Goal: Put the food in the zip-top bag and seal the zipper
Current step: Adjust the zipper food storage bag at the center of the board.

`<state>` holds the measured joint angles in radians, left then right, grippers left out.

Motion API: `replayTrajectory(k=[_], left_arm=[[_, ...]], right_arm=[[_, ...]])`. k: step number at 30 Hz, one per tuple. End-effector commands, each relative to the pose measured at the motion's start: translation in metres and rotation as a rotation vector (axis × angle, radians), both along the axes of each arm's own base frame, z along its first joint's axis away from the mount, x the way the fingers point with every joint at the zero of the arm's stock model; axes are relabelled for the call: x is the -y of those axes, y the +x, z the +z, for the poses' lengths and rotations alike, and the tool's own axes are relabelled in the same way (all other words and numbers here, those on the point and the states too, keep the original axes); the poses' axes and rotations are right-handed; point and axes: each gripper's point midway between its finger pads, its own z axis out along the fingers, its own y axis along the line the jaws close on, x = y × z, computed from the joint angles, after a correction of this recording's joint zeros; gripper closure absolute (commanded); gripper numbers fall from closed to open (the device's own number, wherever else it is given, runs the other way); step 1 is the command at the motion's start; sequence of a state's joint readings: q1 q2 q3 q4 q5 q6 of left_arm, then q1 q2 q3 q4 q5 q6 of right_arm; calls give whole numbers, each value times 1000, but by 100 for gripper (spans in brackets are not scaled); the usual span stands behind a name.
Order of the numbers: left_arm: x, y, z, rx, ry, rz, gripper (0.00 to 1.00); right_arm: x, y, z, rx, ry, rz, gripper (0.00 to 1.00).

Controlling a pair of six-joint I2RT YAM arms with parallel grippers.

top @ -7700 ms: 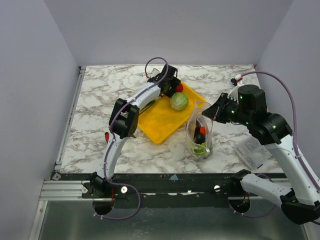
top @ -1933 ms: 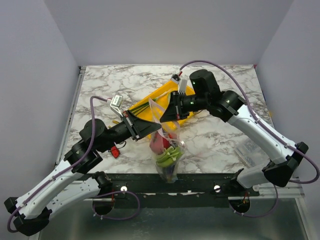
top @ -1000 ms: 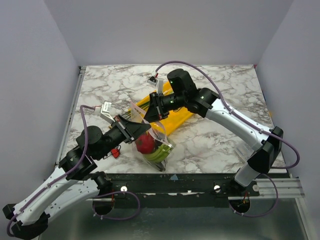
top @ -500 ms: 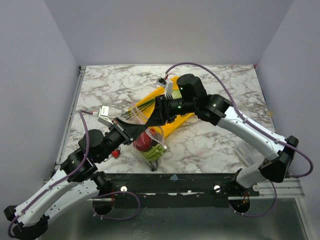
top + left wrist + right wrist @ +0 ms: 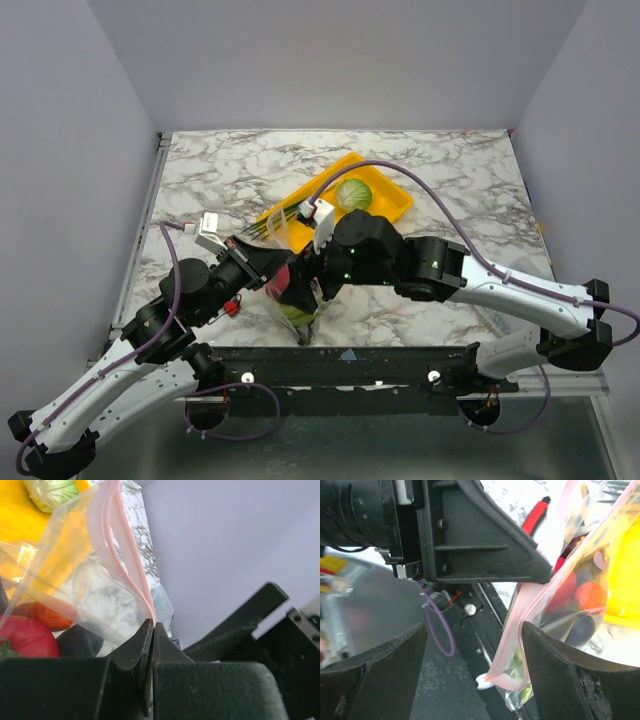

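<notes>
The zip-top bag (image 5: 297,302) hangs near the table's front edge, with a red tomato (image 5: 24,638), dark pieces and green food inside. My left gripper (image 5: 152,626) is shut on the pink zipper (image 5: 124,564) at one end of the mouth. My right gripper (image 5: 472,650) stands open, its fingers (image 5: 380,675) wide apart. The loose zipper (image 5: 517,645) hangs between them close to the right finger, and neither finger presses on it. In the top view the right gripper (image 5: 313,272) sits against the bag, just right of the left gripper (image 5: 266,262). A green cabbage (image 5: 353,194) lies on the yellow tray (image 5: 392,208).
Thin green onions (image 5: 283,213) lie across the tray's left corner. A red-handled tool (image 5: 231,305) lies on the marble by the left arm. The table's front rail (image 5: 485,630) runs just below the bag. Grey walls enclose three sides.
My right gripper has opened and let go of the zipper, and it has moved sideways to beside the left gripper. The bag is still hanging from the left gripper.
</notes>
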<state>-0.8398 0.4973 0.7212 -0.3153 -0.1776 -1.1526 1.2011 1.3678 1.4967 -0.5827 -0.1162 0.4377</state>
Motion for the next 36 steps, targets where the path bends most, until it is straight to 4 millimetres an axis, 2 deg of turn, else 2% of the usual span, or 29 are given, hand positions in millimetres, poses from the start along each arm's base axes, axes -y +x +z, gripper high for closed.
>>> replayTrajectory(k=[1,6,10,15,17,19,21,22,25,26,27,30,33,34,36], left_arm=[[-9,7,6,20,3,55,100],[-10,6,6,16,3,55,100],[-12,5,5,14,6,59,100],[-12,5,6,14,2,61,100],[-12,5,6,14,1,61,100],[-13,5,7,16,6,64,100],[-13,6,8,21,8,67,100],[-14,6,10,31,13,67,100],[-19,5,20,100,70,66,70],[-21,3,25,136,99,60,60],[-24,1,32,190,138,50,51],[-25,-9,53,397,290,-33,38],[-11,-36,77,636,422,-240,24],[-7,-42,79,682,477,-304,18],[-1,-51,78,718,564,-424,14]], right_arm=[[12,20,-13,205,-171,-240,20],[19,31,-15,352,-255,-401,20],[26,42,-13,384,-290,-487,20],[23,42,-17,417,-329,-481,23],[19,40,-19,425,-336,-470,29],[15,38,-20,429,-334,-452,39],[12,37,-21,440,-326,-424,55],[12,37,-21,449,-316,-420,67],[15,40,-13,487,-271,-400,96],[17,40,-9,491,-256,-381,99],[17,41,-5,485,-231,-358,99],[19,49,6,443,-150,-243,100],[17,43,22,452,-37,-83,99],[16,39,28,459,-10,-34,99],[11,28,37,462,27,74,100]])
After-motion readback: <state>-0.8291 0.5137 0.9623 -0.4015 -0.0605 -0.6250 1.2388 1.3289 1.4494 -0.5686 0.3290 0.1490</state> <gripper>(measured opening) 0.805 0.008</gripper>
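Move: The zip-top bag's rim, still pinched by the left fingers, offers the stretch the right hand wants about 4 cm ahead of that open hand, 1 cm to its right and 3 cm lower. The tomato in the bag is some 3 cm ahead, 4 cm left and 10 cm below the right hand; the tray's middle is roughly 25 cm ahead, 7 cm right and 20 cm below. From the left hand that stretch of rim lies about 2 cm back, 2 cm right and 2 cm down. The bag's rim changes hands: the open right gripper, after a slight draw back, goes about 4 cm forward and a little down onto it, twisting some 30 degrees, largely clockwise, and pinches it shut. Only then do the left fingers open, let go and rise about 7 cm, easing back and tilting, while the right draws the rim forward, right and up. ##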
